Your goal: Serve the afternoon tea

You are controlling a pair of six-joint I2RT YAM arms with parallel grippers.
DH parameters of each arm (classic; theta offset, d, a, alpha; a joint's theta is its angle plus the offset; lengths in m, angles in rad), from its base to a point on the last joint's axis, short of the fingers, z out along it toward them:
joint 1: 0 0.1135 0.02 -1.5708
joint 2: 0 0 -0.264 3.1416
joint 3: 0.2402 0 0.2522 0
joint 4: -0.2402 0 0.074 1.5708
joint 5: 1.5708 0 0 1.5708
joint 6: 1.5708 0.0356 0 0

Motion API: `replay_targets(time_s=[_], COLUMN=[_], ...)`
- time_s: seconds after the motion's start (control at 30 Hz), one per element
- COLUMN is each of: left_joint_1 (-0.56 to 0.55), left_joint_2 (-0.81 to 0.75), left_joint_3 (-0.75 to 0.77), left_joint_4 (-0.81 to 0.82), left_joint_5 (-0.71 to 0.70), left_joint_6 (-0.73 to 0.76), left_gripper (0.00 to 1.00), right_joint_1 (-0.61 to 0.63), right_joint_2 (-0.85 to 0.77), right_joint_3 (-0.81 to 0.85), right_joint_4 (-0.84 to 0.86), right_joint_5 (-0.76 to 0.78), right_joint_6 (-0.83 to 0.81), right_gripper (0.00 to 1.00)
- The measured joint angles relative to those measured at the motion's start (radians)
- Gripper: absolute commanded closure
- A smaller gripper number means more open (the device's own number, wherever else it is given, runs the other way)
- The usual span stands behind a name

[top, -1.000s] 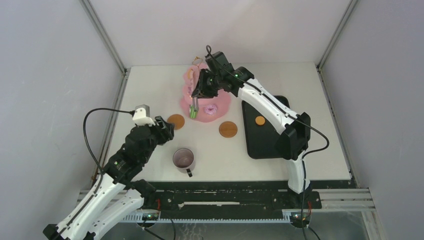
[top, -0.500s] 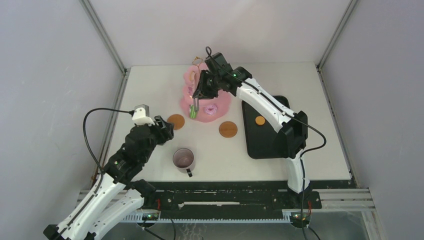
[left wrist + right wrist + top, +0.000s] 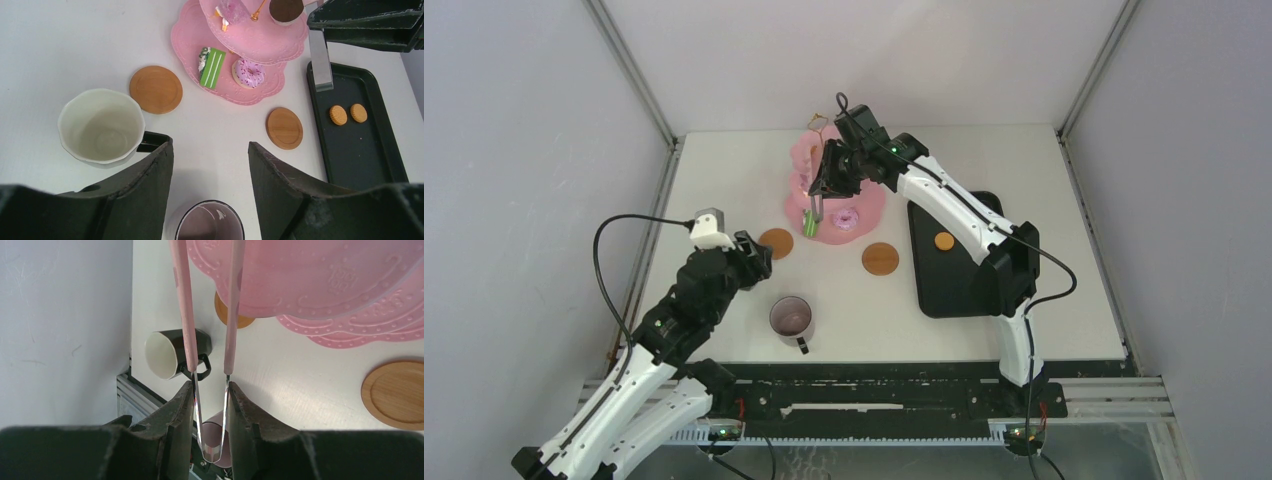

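The pink three-tier cake stand (image 3: 864, 205) stands at the table's middle back. A green pastry (image 3: 808, 225) and a pink donut (image 3: 848, 217) lie on its bottom tier. My right gripper (image 3: 827, 180) hangs over the stand, shut on thin metal tongs (image 3: 210, 405) whose pink arms (image 3: 182, 300) point to the back over its upper tiers. My left gripper (image 3: 210, 150) is open and empty above one mug (image 3: 210, 222). The second mug (image 3: 101, 125) stands to its right. Two brown coasters (image 3: 775, 243) (image 3: 880, 259) lie bare in front of the stand.
A black tray (image 3: 954, 280) at the right holds two round cookies (image 3: 338, 114) (image 3: 358, 112). More pastries sit on the stand's upper tiers (image 3: 280, 40). Grey walls enclose the table on the left, right and back.
The right gripper's jaws have eased a little apart on the tongs. The right arm has shifted slightly over the stand. The left arm has not moved.
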Motion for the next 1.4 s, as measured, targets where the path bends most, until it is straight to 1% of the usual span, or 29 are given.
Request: replay_targets(time_s=[0.4,0.9,1.0,1.17,1.33,1.4], left_joint_1=[0.002,0.002,0.002,0.002,0.002,0.002], left_joint_2=[-0.002,-0.004,-0.009,-0.016,-0.014,-0.014], left_joint_3=[0.0,0.0,0.0,0.0,0.0,0.0], left_joint_4=[0.0,0.0,0.0,0.0,0.0,0.001], left_joint_5=[0.0,0.004,0.003,0.004,0.004,0.005], left_joint_6=[0.0,-0.001,-0.001,-0.001,-0.005,-0.008], left_gripper=[0.38,0.39,0.39,0.39,0.39,0.39], right_joint_1=[0.0,0.0,-0.002,-0.026,-0.09,-0.116], right_joint_2=[-0.012,-0.132,-0.196,-0.383,-0.579,-0.629], right_joint_3=[-0.006,-0.105,-0.176,-0.387,-0.608,-0.672], right_joint_4=[0.0,0.001,0.006,0.022,0.033,0.019], right_joint_5=[0.013,0.04,0.054,0.074,0.095,0.111], right_joint_6=[-0.001,-0.002,-0.002,0.002,0.006,0.002], right_gripper=[0.65,0.67,0.67,0.68,0.67,0.68])
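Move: The tongs in the right gripper still reach out over the cake stand, whose middle is roughly 12 cm ahead of the right hand and nearly in line with it. The nearer plain biscuit on the black tray is about 28 cm to the right hand's right, 4 cm farther out and 22 cm below; the second lies some 7 cm beyond to the right. The right coaster sits about 13 cm right, level with the hand. From the left hand the nearer biscuit is roughly 40 cm right, 17 cm ahead. Keep the right gripper closed on the tongs and first lift them about 2.5 cm, easing back, to draw the tips away from the top tier. Then sweep right and back with growing speed, past the stand and towards the biscuits on the tray, some 15 cm right and 8 cm back in all, sinking slightly at the end and turning about 10 degrees clockwise. ##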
